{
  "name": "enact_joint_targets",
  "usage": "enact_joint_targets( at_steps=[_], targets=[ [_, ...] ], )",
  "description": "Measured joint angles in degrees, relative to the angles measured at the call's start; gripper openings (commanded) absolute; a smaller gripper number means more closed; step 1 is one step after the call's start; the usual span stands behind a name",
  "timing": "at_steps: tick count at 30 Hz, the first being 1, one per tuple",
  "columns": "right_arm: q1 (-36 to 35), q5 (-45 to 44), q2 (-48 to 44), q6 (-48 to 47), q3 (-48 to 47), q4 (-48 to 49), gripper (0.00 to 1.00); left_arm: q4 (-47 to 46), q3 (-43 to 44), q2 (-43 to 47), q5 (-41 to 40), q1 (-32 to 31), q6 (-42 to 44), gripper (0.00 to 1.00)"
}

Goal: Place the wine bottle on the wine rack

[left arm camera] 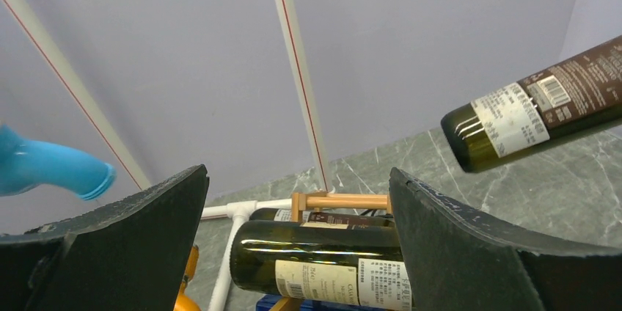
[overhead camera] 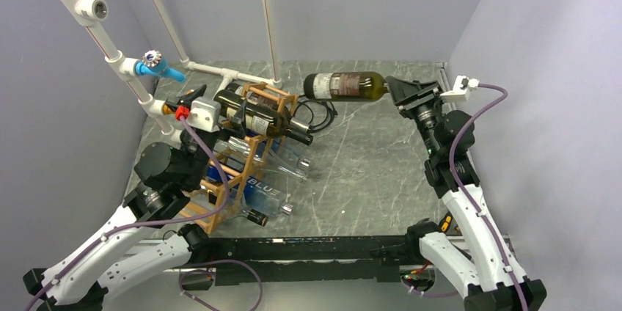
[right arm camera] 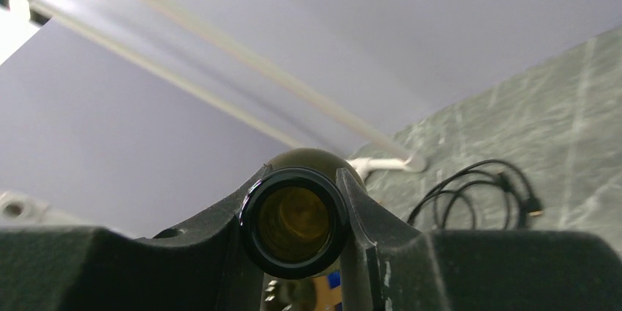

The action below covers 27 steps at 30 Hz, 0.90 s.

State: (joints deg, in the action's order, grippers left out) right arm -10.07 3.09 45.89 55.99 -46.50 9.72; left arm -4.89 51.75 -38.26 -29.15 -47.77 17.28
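Note:
The wine bottle (overhead camera: 345, 86), dark green with a brown label, hangs level in the air over the back of the table. My right gripper (overhead camera: 394, 91) is shut on its neck. In the right wrist view the bottle's mouth (right arm camera: 295, 223) faces the camera between the fingers of the right gripper (right arm camera: 302, 179). The wine rack (overhead camera: 251, 153), a lattice of orange-brown sticks, stands at the left and holds several bottles. My left gripper (overhead camera: 192, 102) is open over the left side of the rack's back part. In the left wrist view the left gripper (left arm camera: 297, 175) frames a racked bottle (left arm camera: 315, 260), and the held bottle (left arm camera: 535, 109) shows at the upper right.
White pipes (overhead camera: 220, 72) run along the left wall and back floor, with a blue valve handle (overhead camera: 158, 67) and an orange one (overhead camera: 172, 109). A black cable (overhead camera: 315, 113) lies coiled on the marble floor right of the rack. Grey walls close in on three sides.

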Motion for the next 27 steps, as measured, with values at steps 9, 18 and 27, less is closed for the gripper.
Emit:
enact_joint_targets(
  at_steps=[9,18,27],
  targets=[
    [-12.44,-0.81,1.09,-0.11,-0.02,7.5,0.0,-0.61,0.0,3.26,-2.19,0.0,0.92,0.99],
    [-30.51,-6.75,6.93,-5.68,1.95,17.88,0.0,-1.79,-0.15,3.93,-3.74,0.0,2.16,0.99],
    [-40.0,-12.07,16.52,-11.45,-1.31,26.05,0.0,-1.95,-0.74,3.58,-3.93,0.0,2.64,0.99]
  ],
)
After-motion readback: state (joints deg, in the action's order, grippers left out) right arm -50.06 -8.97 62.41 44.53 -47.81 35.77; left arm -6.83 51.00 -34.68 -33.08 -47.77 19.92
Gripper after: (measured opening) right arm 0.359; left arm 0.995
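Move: Some 42 cm to the left of the right hand, nearly level with it front to back and about 28 cm lower, lies the middle of the wine rack; the right hand already grips the wine bottle's neck. The dark top bottle on the rack is about 33 cm left, 1 cm ahead and 20 cm below; the black cable lies 19 cm left, 17 cm ahead, 40 cm below. From the left hand, the rack's middle is about 6 cm ahead, 3 cm left and 31 cm below. Sweeping left towards the rack, the right hand carries the wine bottle by its neck about 20 cm, easing some 6 cm back and rising slightly early on. The wrist turns roughly 25 degrees counter-clockwise and tips upward, with the fingers keeping their hold. Meanwhile the left hand, wide open and empty, shifts about 3 cm left and slightly up. ##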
